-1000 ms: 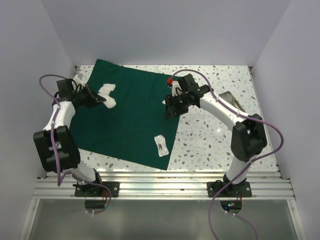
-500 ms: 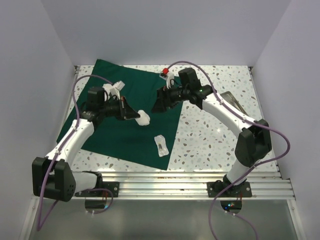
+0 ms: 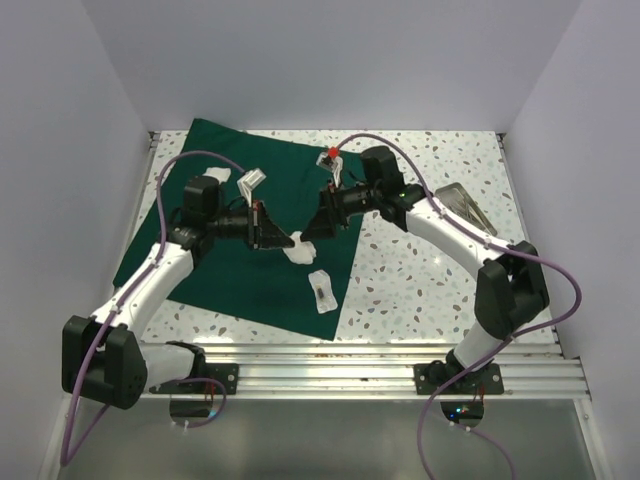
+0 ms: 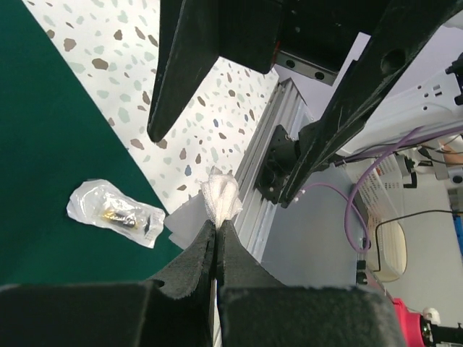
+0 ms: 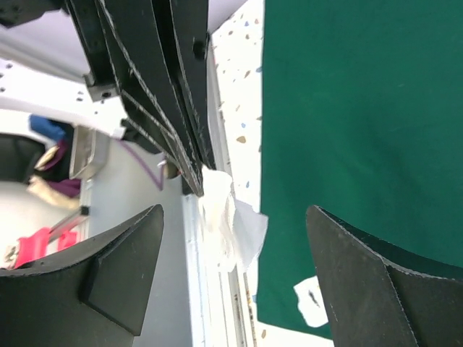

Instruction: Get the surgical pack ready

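Note:
The surgical pack, a dark green cloth drape (image 3: 230, 270) (image 4: 51, 144) (image 5: 347, 108), lies flat on the table's left half. My left gripper (image 3: 284, 241) (image 4: 217, 225) is shut on a white gauze pad (image 3: 298, 250) (image 4: 221, 199) (image 5: 224, 224), held above the drape's right side. My right gripper (image 3: 314, 226) (image 5: 235, 217) faces it tip to tip and is open. Its fingers (image 4: 181, 72) stand wide on either side of the gauze and do not touch it. A small clear packet (image 3: 321, 290) (image 4: 116, 213) (image 5: 312, 300) lies on the drape near its right edge.
A shallow metal tray (image 3: 462, 205) sits on the speckled table at the right. Aluminium rails (image 3: 320, 365) run along the near edge. White walls close in the back and both sides.
My left arm has swung right, carrying the gauze from the drape's left part to its right side. My right gripper has opened wider and come up to face it.

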You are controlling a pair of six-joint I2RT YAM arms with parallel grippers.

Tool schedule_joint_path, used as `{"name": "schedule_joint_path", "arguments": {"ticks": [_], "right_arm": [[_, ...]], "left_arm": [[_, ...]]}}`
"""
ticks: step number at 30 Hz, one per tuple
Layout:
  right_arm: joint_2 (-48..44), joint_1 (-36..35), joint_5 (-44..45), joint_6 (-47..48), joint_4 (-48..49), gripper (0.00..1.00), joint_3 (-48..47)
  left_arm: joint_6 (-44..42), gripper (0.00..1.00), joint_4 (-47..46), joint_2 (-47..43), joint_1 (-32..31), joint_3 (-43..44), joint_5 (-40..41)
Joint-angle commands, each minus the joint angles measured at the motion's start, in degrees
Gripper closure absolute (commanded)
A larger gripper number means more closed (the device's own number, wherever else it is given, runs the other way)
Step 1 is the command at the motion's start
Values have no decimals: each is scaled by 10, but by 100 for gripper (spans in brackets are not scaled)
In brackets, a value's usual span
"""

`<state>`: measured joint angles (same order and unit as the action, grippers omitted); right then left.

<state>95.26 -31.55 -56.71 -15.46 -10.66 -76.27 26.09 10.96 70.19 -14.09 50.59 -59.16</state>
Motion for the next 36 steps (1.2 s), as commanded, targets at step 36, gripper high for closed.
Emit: {"name": "schedule_joint_path", "arguments": {"ticks": [36], "right_arm": [[-9,-37,-24,4,-8,50,36]], "left_arm": [[69,100,-144,56,-6,42,-54]]}}
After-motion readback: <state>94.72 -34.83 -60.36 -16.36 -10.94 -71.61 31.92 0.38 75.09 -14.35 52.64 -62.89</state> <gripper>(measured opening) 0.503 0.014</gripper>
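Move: My left hand already pinches a gauze by its edge, and my open right gripper is some 6 cm to its right, 5 cm farther out and slightly higher. From my right hand the gauze hangs about 5 cm back, 3 cm to the left and 3 cm lower. The clear packet lies on the cloth some 6 cm back, 1 cm right and 18 cm below my right hand, while the white strip is roughly 19 cm ahead, 4 cm right and 18 cm below. I draw my right hand back about 4 cm and down 2 cm towards the hanging gauze, turning slightly counter-clockwise, then narrow its wide-open fingers to about half, one on each side of the free end, without shutting them. My left hand keeps its pinch and, after easing back a little, brings the gauze forward and up by some 2 cm into that gap, drifting right. ##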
